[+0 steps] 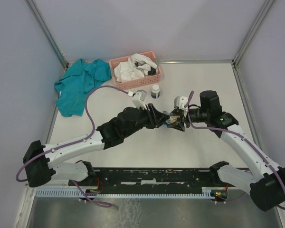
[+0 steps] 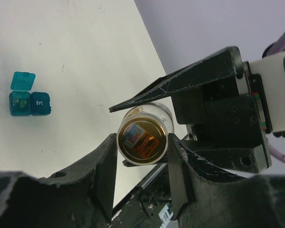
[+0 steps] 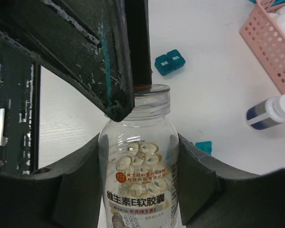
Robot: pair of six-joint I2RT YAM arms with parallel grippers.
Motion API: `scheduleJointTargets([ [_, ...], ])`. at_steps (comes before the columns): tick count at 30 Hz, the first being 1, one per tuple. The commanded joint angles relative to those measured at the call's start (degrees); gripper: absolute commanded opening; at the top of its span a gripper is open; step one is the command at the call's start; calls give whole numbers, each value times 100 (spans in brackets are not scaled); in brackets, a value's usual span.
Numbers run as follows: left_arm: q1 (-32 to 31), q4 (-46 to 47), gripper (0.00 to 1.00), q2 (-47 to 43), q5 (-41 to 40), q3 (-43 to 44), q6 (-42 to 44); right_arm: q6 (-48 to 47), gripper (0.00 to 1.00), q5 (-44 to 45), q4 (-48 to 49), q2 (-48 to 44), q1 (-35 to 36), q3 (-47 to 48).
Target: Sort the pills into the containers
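My right gripper (image 3: 139, 142) is shut on a clear bottle (image 3: 138, 199) of pale yellow pills (image 3: 142, 166), held above the table. The bottle's cap (image 2: 143, 149) sits between the fingertips of my left gripper (image 2: 142, 140), and both pads touch its rim. One left finger (image 3: 118, 71) crosses in front of the cap in the right wrist view. From above, the two grippers (image 1: 167, 118) (image 1: 179, 118) meet at mid table. The teal containers (image 2: 30, 100) (image 3: 170, 61) lie on the table, one lid flipped open (image 2: 23, 80). Another teal piece (image 3: 203, 146) lies beside the bottle.
A pink basket (image 1: 135, 70) of white items stands at the back. A small white bottle with a dark blue label (image 1: 155, 90) is just in front of it. A teal cloth (image 1: 80, 85) lies at the back left. Walls enclose the table.
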Motion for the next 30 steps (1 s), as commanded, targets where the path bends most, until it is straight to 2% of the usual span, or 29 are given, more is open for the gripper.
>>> scheduleJointTargets([
  [1,109,864,35,-213,1143,-540,1500,504,1,-984,495,34,11,81],
  [5,430,1658,29,-355,2658,-1105,2324,1240,1,-1689,1023,105,12,25],
  [9,657,1649,29,-518,3668,-1284,3663,1826,0,-2353,1409,157,18,26],
  [12,710,1439,32,-654,3852,-1329,4518,1902,1,-2719,1274,287,10,147],
  [15,847,1347,42,-665,3831,-1232,4686,1859,1,-2476,1165,299,17,193],
  [20,1056,1681,77,-779,3001,-1224,3741,1647,1,-2147,928,283,16,259],
  [21,1064,1682,89,-842,2719,-1202,3385,1586,0,-2080,884,270,18,264],
  [22,1065,1635,97,-915,2448,-1156,3001,1495,0,-2025,810,260,17,272],
  [26,1067,1696,99,-1293,2463,-1129,1787,1161,1,-1817,529,257,19,301],
  [30,1066,2014,99,-1844,2360,-1450,964,902,1,-1615,357,242,17,312],
])
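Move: The left hand's pads already grip the clear, gold-topped bottle cap, right at the hand point. The bottle is in the right hand, and the cap lies about 4 cm left, 3 cm above and 1 cm back of that hand. From the left hand, the open pill box is roughly 9 cm ahead and 18 cm below. The other pill box is about 17 cm left of the open one and level with it, and the white bottle some 14 cm beyond it and 5 cm left. Back towards the base go both hands together, the right about 5 cm and the left some 3.5 cm. The left rolls the gripped cap some 35 degrees clockwise, looking onto its top, while the right tilts the bottle and keeps its grip. The left fingers then spread wide and release the cap; that hand shifts forward and left, ending upward and rolling partly back. ##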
